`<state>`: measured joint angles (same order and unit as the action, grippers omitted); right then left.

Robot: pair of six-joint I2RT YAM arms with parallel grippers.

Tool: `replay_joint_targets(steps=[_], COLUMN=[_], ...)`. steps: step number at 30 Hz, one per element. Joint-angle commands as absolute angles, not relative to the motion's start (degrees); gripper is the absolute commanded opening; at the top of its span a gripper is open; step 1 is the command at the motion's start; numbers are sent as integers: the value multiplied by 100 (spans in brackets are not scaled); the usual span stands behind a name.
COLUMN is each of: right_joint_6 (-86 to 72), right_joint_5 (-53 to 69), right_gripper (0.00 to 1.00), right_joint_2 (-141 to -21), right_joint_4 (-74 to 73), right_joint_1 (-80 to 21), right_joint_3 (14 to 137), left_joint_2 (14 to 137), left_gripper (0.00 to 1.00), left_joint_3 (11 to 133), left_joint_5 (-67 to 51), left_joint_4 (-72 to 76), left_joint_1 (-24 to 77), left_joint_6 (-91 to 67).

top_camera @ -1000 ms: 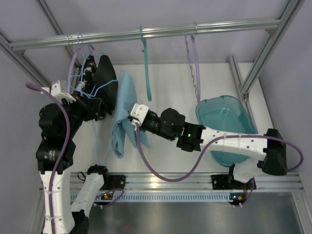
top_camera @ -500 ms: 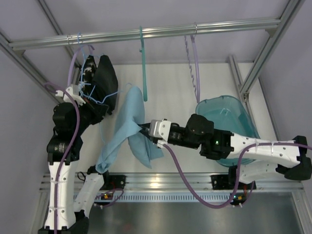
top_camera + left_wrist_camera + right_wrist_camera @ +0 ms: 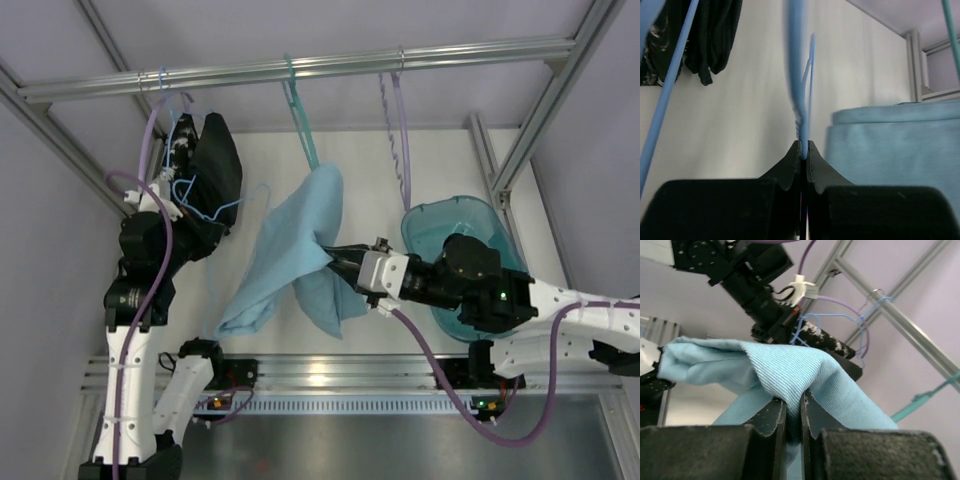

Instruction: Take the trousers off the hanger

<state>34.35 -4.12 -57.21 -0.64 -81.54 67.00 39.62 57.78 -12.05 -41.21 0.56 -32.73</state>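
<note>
The light sky-blue trousers [image 3: 290,250] hang spread out in mid-air at the centre. My right gripper [image 3: 336,262] is shut on a fold of their right side. In the right wrist view the cloth [image 3: 790,367] bulges over the closed right gripper [image 3: 793,404]. The thin pale-blue hanger [image 3: 243,196] shows as a wire left of the trousers. My left gripper [image 3: 803,147] is shut on that hanger wire [image 3: 800,75], and the trousers [image 3: 895,150] lie just to its right. I cannot tell whether any cloth still rests on the wire.
A teal tub [image 3: 480,225] sits on the table at the right, under my right arm. From the top rail [image 3: 330,66] hang a teal-green hanger [image 3: 298,110], a lilac twisted hanger [image 3: 400,130] and, at the left, a black garment [image 3: 218,165] beside a patterned one [image 3: 180,150].
My right gripper has pulled the trousers rightwards, away from the left arm, and they have swung out and spread wide. The left arm has moved down, still holding the hanger wire.
</note>
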Motion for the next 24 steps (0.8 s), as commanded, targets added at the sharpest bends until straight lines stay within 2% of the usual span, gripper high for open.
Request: replay_joint_targets(steps=[1, 5, 11, 19, 24], right_joint_6=[3753, 3832, 3769, 4069, 3736], right_joint_5=[-457, -37, 483, 360, 150], right_gripper=[0, 0, 0, 0, 0], right_joint_2=[-5020, -4808, -4273, -3157, -2839], right_joint_4=[959, 380, -1668, -2346, -2628], right_joint_1=[-7955, -7796, -7585, -6926, -6039], right_joint_3=[7171, 7435, 7603, 6926, 7014], left_joint_2=[3911, 3955, 3990, 3999, 3990], left_gripper=[0, 0, 0, 0, 0], left_joint_3=[5643, 5537, 5475, 5818, 5941], left_joint_5=[-1081, -1116, -1379, -1731, -1749], left_joint_4=[-3929, -3929, -3911, -3894, -3885], left_joint_1=[44, 44, 35, 44, 44], left_joint_6=[-2936, -2918, -2971, -2532, -2277])
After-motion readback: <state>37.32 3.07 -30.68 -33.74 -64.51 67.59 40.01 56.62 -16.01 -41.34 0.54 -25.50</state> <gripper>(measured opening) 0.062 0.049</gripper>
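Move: The trousers already hang from the right fingers, and the teal basket stands about 29 cm to that hand's right, 17 cm ahead and 40 cm lower. At roughly the hand's height, the purple hanger is some 22 cm ahead and 12 cm right, the green hanger 22 cm ahead and 5 cm left. From the left hand the basket lies about 46 cm right, 2 cm ahead and 27 cm below. The right hand keeps its pinch and swings the trousers some 17 cm right towards the basket, arching slightly. ##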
